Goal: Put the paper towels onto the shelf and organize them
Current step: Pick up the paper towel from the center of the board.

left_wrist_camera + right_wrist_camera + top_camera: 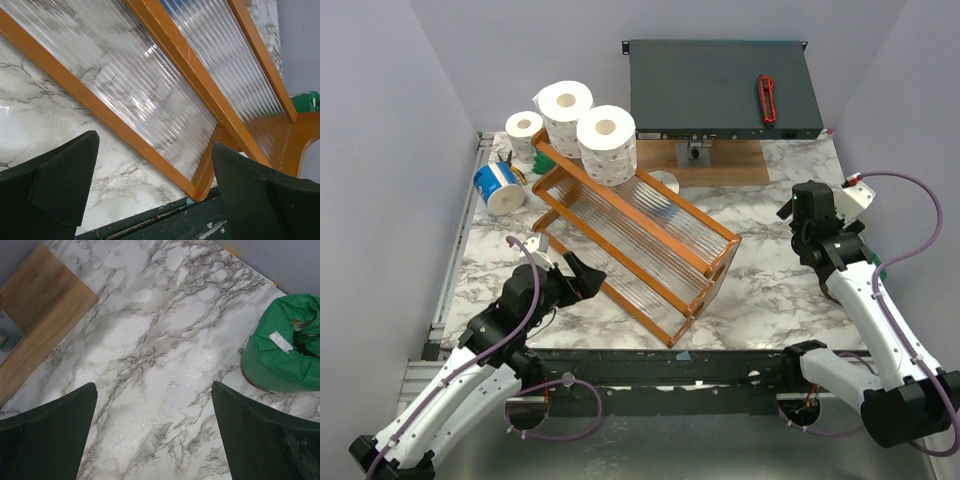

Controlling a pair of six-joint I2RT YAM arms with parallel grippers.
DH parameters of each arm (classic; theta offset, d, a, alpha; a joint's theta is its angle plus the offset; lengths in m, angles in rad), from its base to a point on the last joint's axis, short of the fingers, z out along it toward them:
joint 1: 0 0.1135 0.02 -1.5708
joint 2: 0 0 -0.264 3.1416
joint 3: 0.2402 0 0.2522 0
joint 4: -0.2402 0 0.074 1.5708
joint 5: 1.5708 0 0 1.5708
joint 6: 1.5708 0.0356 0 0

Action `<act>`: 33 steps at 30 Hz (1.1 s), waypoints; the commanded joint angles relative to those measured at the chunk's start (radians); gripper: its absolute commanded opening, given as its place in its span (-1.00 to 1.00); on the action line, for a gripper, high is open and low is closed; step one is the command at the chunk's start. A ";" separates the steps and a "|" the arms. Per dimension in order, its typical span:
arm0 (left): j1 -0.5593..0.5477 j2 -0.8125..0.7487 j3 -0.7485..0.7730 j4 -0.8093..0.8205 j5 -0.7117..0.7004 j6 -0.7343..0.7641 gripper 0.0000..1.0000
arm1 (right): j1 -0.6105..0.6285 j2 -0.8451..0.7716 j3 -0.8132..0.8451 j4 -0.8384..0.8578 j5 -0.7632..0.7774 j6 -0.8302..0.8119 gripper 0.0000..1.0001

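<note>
The shelf [640, 235], an orange-brown frame with clear ribbed tiers, lies slanted across the middle of the table. Two bare white paper towels [607, 142] stand at its far left end, a smaller white roll [523, 127] sits left of them, and a blue-wrapped one [498, 188] lies to the left. Another white roll [665, 186] shows past the shelf's far side. A green-wrapped roll [282, 347] rests on the marble to the right of my right gripper [154, 387], which is open over bare marble. My left gripper [154, 145] is open above the shelf's near long edge, holding nothing.
A flat dark grey metal box [720, 90] sits at the back with a red-handled tool [767, 100] on it. A wooden board [40, 315] lies in front of the box. The table's dark front rail [165, 220] runs just under the shelf corner.
</note>
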State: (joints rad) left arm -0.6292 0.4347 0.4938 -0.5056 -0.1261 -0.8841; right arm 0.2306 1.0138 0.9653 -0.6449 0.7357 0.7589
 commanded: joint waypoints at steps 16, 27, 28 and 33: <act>0.013 -0.109 -0.061 0.052 0.124 0.060 0.97 | -0.391 0.040 -0.064 -0.048 -0.084 -0.143 1.00; 0.013 -0.073 -0.010 0.013 0.164 0.020 0.97 | -0.413 0.150 -0.041 -0.001 -0.092 -0.122 1.00; 0.013 -0.072 -0.006 0.006 0.167 0.012 0.97 | -0.413 0.153 -0.040 -0.003 -0.094 -0.121 1.00; 0.013 -0.072 -0.015 0.000 0.195 -0.041 0.97 | -0.413 0.132 -0.075 -0.010 -0.090 -0.125 1.00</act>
State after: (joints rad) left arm -0.6216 0.3622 0.4629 -0.4984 0.0208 -0.8738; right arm -0.1741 1.1645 0.8982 -0.6666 0.6556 0.6361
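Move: The green-wrapped paper towel lies about 16 cm to the right hand's right, some 4 cm back and roughly 15 cm below. The shelf's right end is about 17 cm to that hand's left, 4 cm back and 13 cm lower; the wooden board's middle is roughly 26 cm ahead and 19 cm left, 21 cm down. From the left hand, the green-wrapped paper towel lies about 52 cm right and 7 cm ahead, some 10 cm lower. Rightward first and a little back, the right hand sweeps about 10 cm towards the green-wrapped paper towel, swinging clockwise, then sinks some 7 cm with the fingers tipping further down, and stops short of it, wide open and touching nothing. The left hand, empty and open, drifts slightly back and right. ##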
